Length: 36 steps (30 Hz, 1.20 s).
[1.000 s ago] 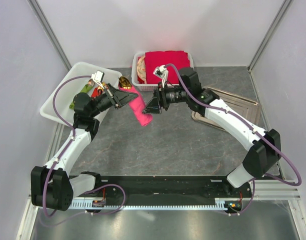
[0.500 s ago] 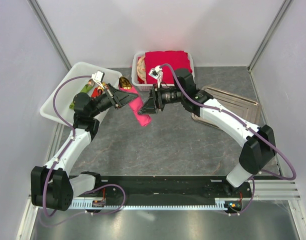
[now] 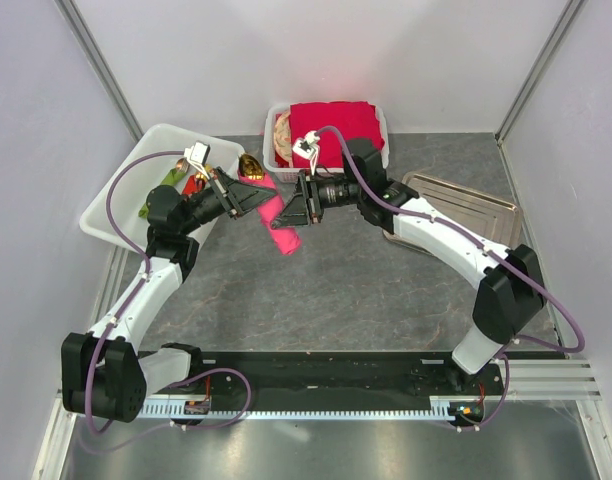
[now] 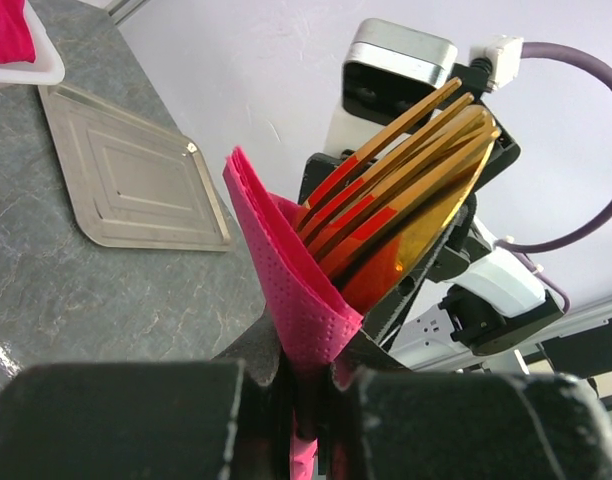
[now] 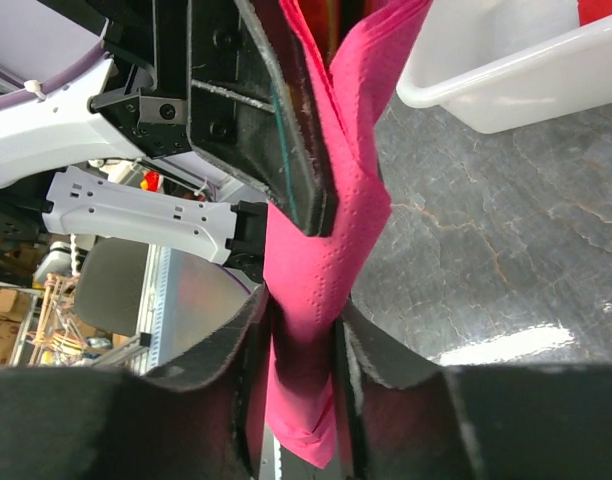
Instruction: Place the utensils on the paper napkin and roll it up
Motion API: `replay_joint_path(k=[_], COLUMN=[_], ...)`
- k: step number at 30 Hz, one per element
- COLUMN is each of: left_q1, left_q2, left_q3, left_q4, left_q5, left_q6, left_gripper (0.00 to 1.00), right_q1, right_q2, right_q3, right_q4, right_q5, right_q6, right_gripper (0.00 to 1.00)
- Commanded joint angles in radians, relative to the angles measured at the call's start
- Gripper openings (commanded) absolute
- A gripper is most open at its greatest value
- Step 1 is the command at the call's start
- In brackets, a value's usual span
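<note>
The paper napkin (image 3: 279,222) is a magenta-pink roll held in the air above the table, wrapped around the utensils. Their gold heads (image 3: 250,165) stick out of its upper end. In the left wrist view the gold fork tines and spoon bowl (image 4: 406,170) fan out of the pink wrap (image 4: 296,290). My left gripper (image 4: 311,385) is shut on the roll's middle. My right gripper (image 5: 301,350) grips the roll's lower part (image 5: 326,250), with both pads against the paper. The two grippers meet nose to nose (image 3: 276,205).
A white bin (image 3: 121,175) at the left holds green and red bundles (image 3: 181,180). A white basket (image 3: 276,160) at the back holds a stack of red napkins (image 3: 334,122). A metal tray (image 3: 476,210) lies at the right on the grey table.
My right gripper has moved left onto the roll's lower end and narrowed its jaws around it. The left gripper has kept its hold and place.
</note>
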Motion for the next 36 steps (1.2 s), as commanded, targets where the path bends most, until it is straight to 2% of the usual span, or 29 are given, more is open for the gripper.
replay_joint_path(k=[1, 5, 8, 9, 10, 11, 14, 17, 23, 31, 34, 36], left_q1=[-0.008, -0.008, -0.008, -0.008, -0.007, -0.007, -0.007, -0.004, 0.004, 0.005, 0.005, 0.005], left_q2=[-0.023, -0.025, -0.031, -0.035, -0.043, -0.048, -0.068, -0.080, -0.095, -0.103, -0.097, -0.095], left_q3=[0.031, 0.028, 0.025, 0.025, 0.024, 0.022, 0.016, 0.005, -0.018, -0.050, -0.065, -0.062], left_q4=[0.029, 0.029, 0.017, 0.008, -0.009, -0.021, -0.070, -0.095, -0.141, -0.196, -0.157, -0.131], left_q5=[0.008, 0.008, 0.000, -0.006, -0.013, -0.016, -0.035, -0.047, -0.070, -0.096, -0.089, -0.087], left_q6=[0.014, 0.019, 0.031, 0.035, 0.038, 0.051, 0.074, 0.089, 0.120, 0.130, 0.097, 0.078], left_gripper=[0.02, 0.02, 0.02, 0.06, 0.12, 0.26, 0.43, 0.56, 0.74, 0.86, 0.85, 0.78], right_q1=[0.011, 0.011, 0.011, 0.011, 0.011, 0.011, 0.005, -0.002, -0.019, -0.022, -0.022, -0.024], right_q2=[0.012, 0.010, -0.003, -0.009, -0.020, -0.023, -0.031, -0.037, -0.048, -0.046, -0.045, -0.043], right_q3=[-0.019, -0.028, -0.037, -0.044, -0.044, -0.044, -0.042, -0.038, -0.033, -0.024, -0.024, -0.024], right_q4=[0.125, 0.155, 0.167, 0.170, 0.170, 0.171, 0.171, 0.173, 0.175, 0.197, 0.205, 0.205], right_q5=[-0.052, -0.048, -0.022, -0.009, 0.010, 0.017, 0.035, 0.041, 0.047, 0.040, 0.049, 0.058], right_q6=[0.076, 0.097, 0.082, 0.074, 0.061, 0.059, 0.054, 0.054, 0.054, 0.079, 0.087, 0.088], right_gripper=[0.31, 0.00, 0.00, 0.00, 0.00, 0.00, 0.00, 0.00, 0.00, 0.00, 0.00, 0.00])
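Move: The rolled napkin with the utensils is still pinched in my left hand; its middle lies about 2 cm back and 1 cm right of that hand, at its height. From my open right hand, whose pads already straddle its lower part, the middle is roughly 3 cm ahead and 3 cm left. The white bin lies some 26 cm left, 9 cm ahead and 28 cm below my left hand; the napkin basket about 27 cm ahead, 8 cm right and 26 cm below my right. I pass the roll across: my right fingers close on the lower part of the napkin and pinch it, then carry it about 2 cm forward with a slight clockwise turn. Once they have shut, I open my left fingers wide, let go of the roll and sink that hand some 3 cm, still around the napkin. ##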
